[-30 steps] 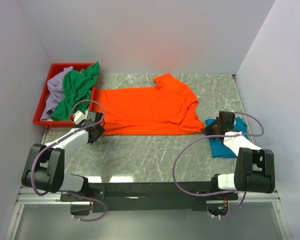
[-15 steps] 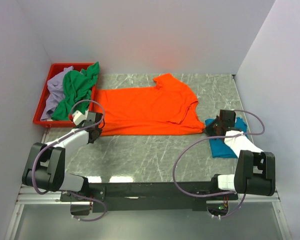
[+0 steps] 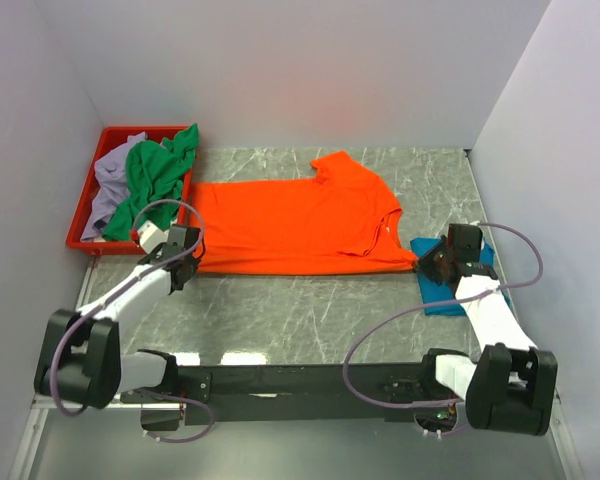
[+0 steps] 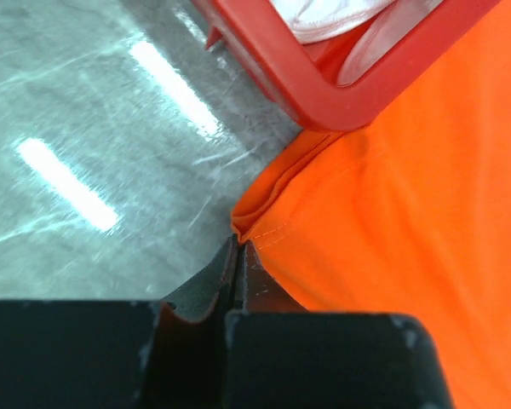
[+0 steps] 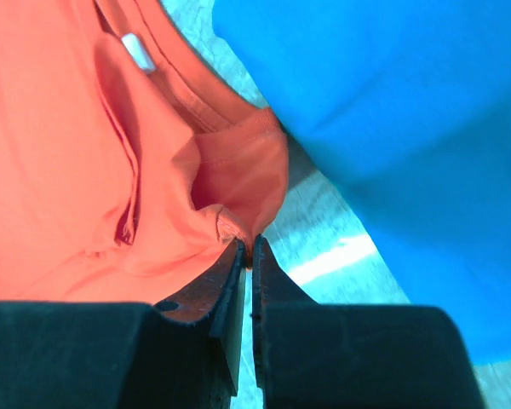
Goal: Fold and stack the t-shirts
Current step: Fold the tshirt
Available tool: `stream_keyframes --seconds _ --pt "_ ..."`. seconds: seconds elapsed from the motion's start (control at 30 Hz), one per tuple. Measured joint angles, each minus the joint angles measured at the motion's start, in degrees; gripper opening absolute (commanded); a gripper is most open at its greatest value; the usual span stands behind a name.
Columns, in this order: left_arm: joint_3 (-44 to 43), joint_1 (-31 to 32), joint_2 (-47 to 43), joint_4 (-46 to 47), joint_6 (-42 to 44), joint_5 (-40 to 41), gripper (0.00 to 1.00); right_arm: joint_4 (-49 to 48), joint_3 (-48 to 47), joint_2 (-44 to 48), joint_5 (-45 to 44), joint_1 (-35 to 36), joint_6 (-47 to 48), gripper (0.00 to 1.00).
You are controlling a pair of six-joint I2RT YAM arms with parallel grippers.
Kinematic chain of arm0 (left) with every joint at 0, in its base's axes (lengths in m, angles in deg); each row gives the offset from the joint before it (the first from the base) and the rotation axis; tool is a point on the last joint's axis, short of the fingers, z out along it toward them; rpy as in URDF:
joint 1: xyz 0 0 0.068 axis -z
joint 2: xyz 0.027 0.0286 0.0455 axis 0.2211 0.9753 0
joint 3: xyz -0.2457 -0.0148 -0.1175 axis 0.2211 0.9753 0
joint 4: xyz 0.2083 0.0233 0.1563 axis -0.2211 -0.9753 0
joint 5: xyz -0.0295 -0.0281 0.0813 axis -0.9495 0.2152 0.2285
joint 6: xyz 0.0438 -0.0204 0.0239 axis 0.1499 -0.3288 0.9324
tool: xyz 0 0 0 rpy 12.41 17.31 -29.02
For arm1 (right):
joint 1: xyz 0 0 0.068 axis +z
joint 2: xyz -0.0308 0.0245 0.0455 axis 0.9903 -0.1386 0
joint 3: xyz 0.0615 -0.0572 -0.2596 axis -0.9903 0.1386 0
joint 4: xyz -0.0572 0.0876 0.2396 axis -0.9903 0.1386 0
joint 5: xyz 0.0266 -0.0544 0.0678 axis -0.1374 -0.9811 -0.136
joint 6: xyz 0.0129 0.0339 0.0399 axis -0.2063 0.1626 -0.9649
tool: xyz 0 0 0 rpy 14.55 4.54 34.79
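Observation:
The orange t-shirt (image 3: 300, 225) lies spread flat across the middle of the table, collar to the right. My left gripper (image 3: 187, 262) is at its near left corner, shut on the hem corner (image 4: 255, 223) next to the tray. My right gripper (image 3: 427, 262) is shut on a bunched fold of the orange shirt (image 5: 230, 223) at its near right corner. A teal t-shirt (image 3: 442, 298) lies folded just right of that gripper, filling the right of the right wrist view (image 5: 392, 128). The green t-shirt (image 3: 155, 180) and lavender t-shirt (image 3: 108, 190) lie crumpled in the tray.
A red plastic tray (image 3: 115, 133) stands at the back left; its corner (image 4: 281, 77) is close to my left fingers. White walls close in the left, back and right sides. Grey marbled tabletop (image 3: 300, 310) runs between the orange shirt and the arm bases.
My left gripper has closed on the orange shirt's corner. The right gripper has shifted a little right, and the shirt's right side has moved slightly right with it.

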Motion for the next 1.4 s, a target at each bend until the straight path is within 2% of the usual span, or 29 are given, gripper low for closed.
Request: stream_keyframes --seconds 0.5,0.7,0.77,0.83,0.87,0.9,0.93,0.97,1.17,1.27,1.4 --pt "9.4 0.0 -24.2 -12.1 -5.3 -4.2 0.01 14.4 4.6 18.5 0.7 -3.7 -0.5 0.0" --pt "10.0 1.2 -28.7 -16.5 -9.2 -5.3 0.01 19.4 5.0 22.6 0.5 -3.9 -1.8 0.01" --pt "10.0 1.3 -28.8 -18.1 -10.8 -5.7 0.15 20.6 5.0 23.3 0.5 -3.9 -2.1 0.07" --pt "10.0 1.4 -29.3 -19.8 -12.5 -6.1 0.32 21.8 5.0 23.5 0.3 -3.9 -2.4 0.26" --pt "10.0 1.4 -30.1 -20.7 -13.4 -6.3 0.45 22.2 5.0 23.3 0.2 -3.9 -2.5 0.35" --pt "10.0 1.4 -30.9 -21.3 -14.0 -6.5 0.51 22.8 4.9 22.9 0.0 -3.9 -2.8 0.54" --pt "10.1 1.4 -32.0 -21.8 -14.7 -6.6 0.59 23.3 4.9 22.5 -0.2 -3.9 -3.0 0.61" --pt "10.1 1.4 -32.9 -22.2 -15.2 -6.6 0.62 23.7 4.9 22.0 -0.4 -4.0 -2.5 0.66" --pt "7.7 1.4 -33.8 -22.9 -13.9 -6.4 0.66 24.2 4.0 20.9 -0.3 -4.1 -1.6 0.82" --pt "2.7 1.4 -29.6 -22.3 -10.6 -5.9 0.65 22.6 2.2 19.8 1.0 -4.0 -0.5 0.82" --pt "-5.4 1.4 -20.5 -19.7 -6.8 -4.1 0.64 18.4 -3.1 13.8 2.3 -2.1 1.1 0.77"
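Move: Each hand already pinches a near corner of the orange t-shirt just above the table. The left takes its corner to bare table about 9 cm back, 1 cm right and 3 cm lower, and the red bin's middle is some 15 cm to its left and 17 cm ahead. The right takes its corner to bare table roughly 9 cm straight back and 4 cm lower, the folded blue t-shirt's middle lying about 10 cm to its right and 3 cm back. Backward together, low over the table, both arms draw the orange t-shirt's near corners about 9 cm towards the bases, the left wrist rolling some 15 degrees, right side up to left side down. Then the fingers open wide, let go of the cloth, and both hands lift and go forward over the shirt, roughly 5 cm, the left rising more. ##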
